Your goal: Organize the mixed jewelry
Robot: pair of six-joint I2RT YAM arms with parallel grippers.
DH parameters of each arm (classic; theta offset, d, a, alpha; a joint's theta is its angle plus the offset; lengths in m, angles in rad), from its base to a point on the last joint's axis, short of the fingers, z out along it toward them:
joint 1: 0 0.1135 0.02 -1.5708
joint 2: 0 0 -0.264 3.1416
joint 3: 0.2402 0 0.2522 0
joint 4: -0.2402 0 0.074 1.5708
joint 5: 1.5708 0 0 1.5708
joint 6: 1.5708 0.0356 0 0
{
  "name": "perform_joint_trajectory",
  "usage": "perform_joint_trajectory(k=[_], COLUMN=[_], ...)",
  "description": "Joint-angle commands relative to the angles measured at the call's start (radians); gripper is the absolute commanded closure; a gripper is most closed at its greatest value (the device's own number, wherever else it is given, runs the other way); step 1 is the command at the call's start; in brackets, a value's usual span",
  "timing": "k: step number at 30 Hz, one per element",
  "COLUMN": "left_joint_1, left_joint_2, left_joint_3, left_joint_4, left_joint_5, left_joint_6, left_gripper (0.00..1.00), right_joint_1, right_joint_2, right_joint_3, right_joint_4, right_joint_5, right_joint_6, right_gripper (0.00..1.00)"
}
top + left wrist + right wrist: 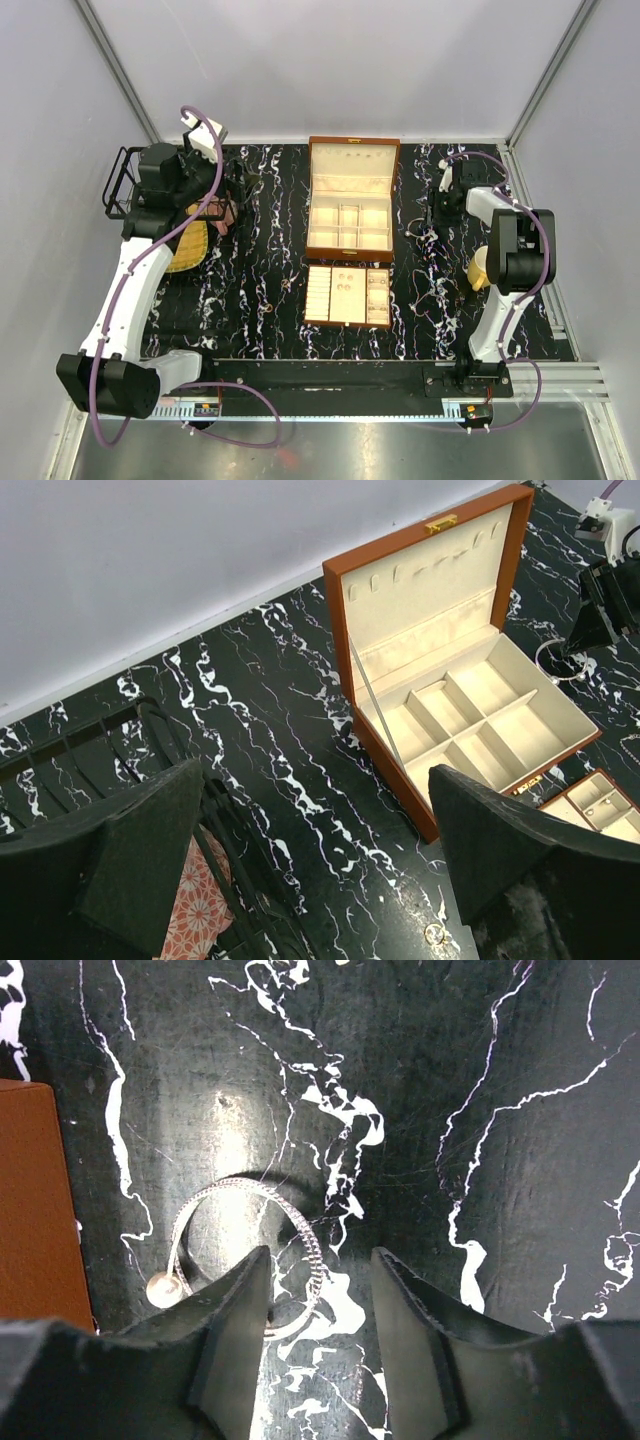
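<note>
A pale ribbed bangle (305,1230) with a small bead (163,1290) on its end lies flat on the black marble. My right gripper (320,1252) is low over it, jaws apart. The bangle's right rim sits between the fingers, close to the left finger (235,1330), and the right finger stands clear of it. In the top view the right gripper (445,195) is at the far right of the brown box (350,165). My left gripper (315,810) is wide open and holds nothing. A small gold ring (435,934) lies below it. Fine chains (432,290) lie on the marble right of the tray.
The brown box (345,650) stands open with several cream compartments. Its lift-out tray (347,295) lies in front of it. A yellow cup (480,270) sits by the right arm. A black wire basket (120,180) and a pink patterned cloth (195,910) are at the far left.
</note>
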Motion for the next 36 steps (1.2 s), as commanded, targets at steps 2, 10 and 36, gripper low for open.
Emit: perform_joint_trajectory(k=[2, 10, 36], left_joint_1=[-0.003, -0.004, -0.003], left_joint_2=[-0.014, -0.027, -0.011], left_joint_3=[-0.015, -0.024, -0.035], left_joint_4=[0.040, 0.040, 0.095], left_joint_5=[0.001, -0.003, -0.041], left_joint_6=[0.022, 0.027, -0.022], left_gripper=[0.01, 0.01, 0.01], right_joint_1=[0.035, 0.045, 0.158], right_joint_2=[0.014, 0.002, -0.189], right_joint_3=[0.027, 0.017, 0.343], right_joint_4=[-0.002, -0.028, -0.289], right_joint_5=[0.043, 0.055, 0.018], right_joint_6=[-0.006, -0.012, -0.003], right_gripper=[0.58, 0.78, 1.00])
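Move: The open, low right fingers straddle the right-hand rim of the silver bracelet. Its middle is about 3 cm to their left, level fore and aft, and some 1 cm below. From that hand, the jewelry box is centred about 20 cm left, level with it; the yellow mug stands roughly 12 cm right and 9 cm back; the thin necklace lies about 18 cm back and 1 cm left. From the high left hand, the bracelet is roughly 38 cm right, 7 cm ahead and 33 cm below. Pinching the bracelet's right-hand rim between both fingertips, the right hand eases about 1 cm left and 1 cm back, low over the table, as the fingers go from half open to shut. It then rises quickly, some 16 cm, with a slight drift forward and left, the fingertips tilting outward by nearly 20 degrees. ##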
